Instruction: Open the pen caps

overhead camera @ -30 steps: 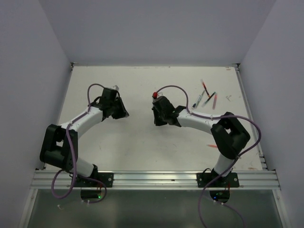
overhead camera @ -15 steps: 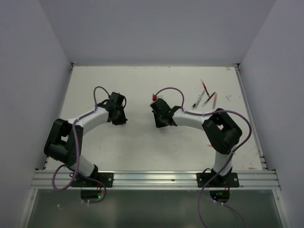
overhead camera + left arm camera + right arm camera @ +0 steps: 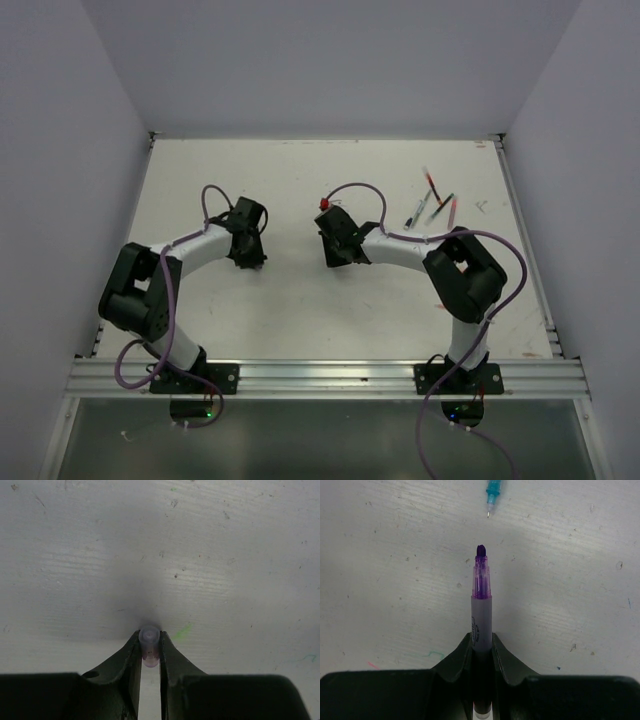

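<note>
In the left wrist view my left gripper [image 3: 150, 636] is shut on a small pale purple pen cap [image 3: 149, 647], held close over the white table; whether it touches I cannot tell. My right gripper [image 3: 481, 637] is shut on a grey-purple pen [image 3: 481, 605] whose bare purple tip points away from me. From above, the left gripper [image 3: 247, 246] and right gripper [image 3: 336, 244] stand apart at mid-table, facing each other. Several more pens [image 3: 438, 205] lie at the back right.
A teal pen tip [image 3: 492, 492] lies just beyond the held pen. A short red piece [image 3: 447, 307] rests by the right arm's elbow. White walls enclose the table [image 3: 300, 300] on three sides, and a metal rail [image 3: 320, 378] runs along the near edge.
The left gripper has swung toward me and down toward the table with the cap. The right arm has folded its elbow in, its gripper shifting slightly. Both grips stay shut.
</note>
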Controlling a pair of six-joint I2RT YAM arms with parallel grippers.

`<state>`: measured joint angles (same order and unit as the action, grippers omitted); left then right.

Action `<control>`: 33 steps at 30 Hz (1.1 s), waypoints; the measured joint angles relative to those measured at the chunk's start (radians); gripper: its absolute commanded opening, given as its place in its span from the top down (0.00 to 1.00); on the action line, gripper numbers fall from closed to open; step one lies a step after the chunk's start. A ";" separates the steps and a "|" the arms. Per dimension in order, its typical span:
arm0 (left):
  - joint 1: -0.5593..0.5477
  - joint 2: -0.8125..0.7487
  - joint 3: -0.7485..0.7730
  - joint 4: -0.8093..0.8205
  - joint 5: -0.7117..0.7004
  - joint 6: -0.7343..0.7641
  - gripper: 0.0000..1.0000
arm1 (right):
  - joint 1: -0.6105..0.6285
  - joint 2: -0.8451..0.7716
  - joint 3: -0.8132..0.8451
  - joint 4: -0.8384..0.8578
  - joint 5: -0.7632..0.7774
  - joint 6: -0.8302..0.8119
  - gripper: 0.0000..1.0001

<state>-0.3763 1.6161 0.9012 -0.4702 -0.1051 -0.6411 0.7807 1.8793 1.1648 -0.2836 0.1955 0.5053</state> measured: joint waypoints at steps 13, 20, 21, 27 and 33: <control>0.000 0.007 0.000 0.001 0.000 0.007 0.63 | 0.001 0.005 0.000 0.020 -0.003 0.008 0.73; 0.000 0.005 0.000 0.004 0.000 0.007 0.60 | 0.001 0.007 0.000 0.030 -0.004 0.008 0.64; 0.000 0.003 -0.001 0.003 -0.002 0.007 0.57 | 0.001 0.007 0.000 0.032 -0.004 0.007 0.63; 0.000 -0.023 -0.007 -0.013 -0.021 0.009 0.50 | 0.003 0.008 0.004 0.036 -0.005 -0.010 0.56; 0.000 -0.099 -0.007 -0.026 -0.039 0.014 0.47 | 0.003 0.006 0.009 0.029 -0.004 -0.038 0.51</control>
<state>-0.3767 1.5173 0.8940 -0.4965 -0.1440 -0.6266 0.7837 1.8858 1.1736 -0.2550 0.1917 0.4675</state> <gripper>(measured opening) 0.518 0.476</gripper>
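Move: The purple cap is between the left fingers, its middle practically at the hand point and just above the bare table. The uncapped purple marker is gripped near its rear by the right fingers, tip forward, its middle about 2 cm ahead of that hand and 1 cm below. From the left hand the marker lies some 20 cm right and 3 cm ahead; the teal pen is roughly 16 cm ahead and 2 cm left of the right hand. Both hands let go low over the table: the left stays put while its fingers part from around the purple cap to about half open, then rises some 2.5 cm straight up, away from the cap, tipping slightly. The right hand stays down almost in place, easing under 1 cm forward and left, and opens to about half around the rear of the purple marker until the marker is free between its pads. ##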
